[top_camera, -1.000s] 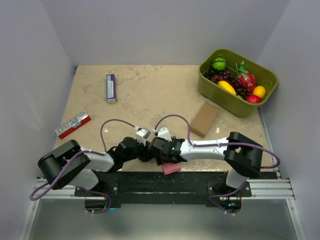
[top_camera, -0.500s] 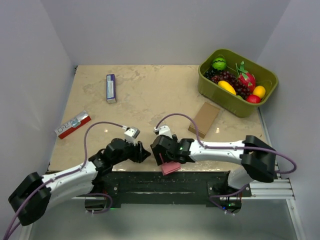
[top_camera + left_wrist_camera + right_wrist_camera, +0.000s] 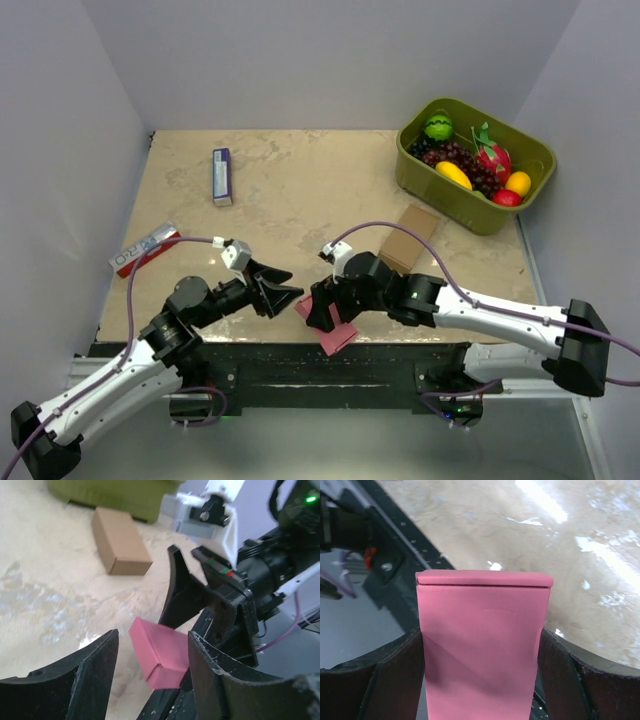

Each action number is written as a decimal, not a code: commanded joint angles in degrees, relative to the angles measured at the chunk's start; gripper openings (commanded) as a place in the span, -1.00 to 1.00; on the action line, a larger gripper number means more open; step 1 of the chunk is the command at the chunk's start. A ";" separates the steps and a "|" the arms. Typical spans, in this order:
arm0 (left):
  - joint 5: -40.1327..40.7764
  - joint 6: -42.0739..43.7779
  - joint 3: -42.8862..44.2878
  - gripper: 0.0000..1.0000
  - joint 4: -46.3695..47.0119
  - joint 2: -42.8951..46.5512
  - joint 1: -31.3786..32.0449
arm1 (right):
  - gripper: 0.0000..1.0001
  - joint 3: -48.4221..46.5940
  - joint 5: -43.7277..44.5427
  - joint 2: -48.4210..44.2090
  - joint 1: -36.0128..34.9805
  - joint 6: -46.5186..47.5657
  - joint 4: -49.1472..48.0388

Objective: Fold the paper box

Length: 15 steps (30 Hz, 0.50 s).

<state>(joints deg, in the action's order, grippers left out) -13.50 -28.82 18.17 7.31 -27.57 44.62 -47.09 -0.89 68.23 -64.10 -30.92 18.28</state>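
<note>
The paper box (image 3: 332, 326) is a small pink-red closed packet held over the table's near edge. My right gripper (image 3: 326, 308) is shut on it, one finger on each long side. In the right wrist view the paper box (image 3: 482, 640) fills the gap between the dark fingers (image 3: 395, 670), closed end pointing away. My left gripper (image 3: 284, 293) stands open just left of the box, tips pointing at it. In the left wrist view the paper box (image 3: 162, 657) shows beyond the spread fingers (image 3: 95, 665), which do not touch it.
A green tub (image 3: 445, 185) of toy fruit stands at the back right. A brown cardboard box (image 3: 408, 238) lies in front of it. A purple-and-white packet (image 3: 222, 176) lies at the back left, a red-and-white packet (image 3: 146, 248) at the left edge. A black rail (image 3: 300, 365) runs along the near edge.
My left gripper has opened and risen. The right arm has risen, still holding the pink box.
</note>
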 commanded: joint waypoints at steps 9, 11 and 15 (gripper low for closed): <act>-18.05 2.10 5.03 0.28 3.33 0.68 -0.50 | -0.13 1.21 -20.81 -6.79 4.59 0.59 -6.94; -18.93 1.75 5.38 0.29 4.20 0.85 -0.50 | -0.14 1.74 -22.22 -6.79 5.21 0.59 -7.47; -21.47 0.87 4.86 0.31 7.18 1.29 -0.50 | -0.14 2.71 -25.48 -7.67 6.70 -0.28 -9.40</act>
<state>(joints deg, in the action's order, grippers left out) -30.11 -27.94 21.04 10.22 -26.85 44.36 -45.25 -20.36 62.37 -58.61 -30.61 12.36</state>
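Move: The pink paper box, already pinched in the right hand, has its middle roughly 9 cm to the right of the left hand, some 5 cm back and 7 cm below. From the right hand, the box's middle lies about 2 cm back, level side to side and in height. The open left gripper waits about 9 cm left, 4 cm ahead and 7 cm above. The brown carton lies some 22 cm ahead, 21 cm right and 13 cm below. Back, then increasingly upward, the left hand draws about 5 cm towards its base and rises 4 cm, turning some 15 degrees clockwise with fingers still open, so they come round to face the box. The right hand meanwhile keeps its pinch on the box, lifting it about 5 cm and slightly back while rolling its left side up and turning counter-clockwise. ##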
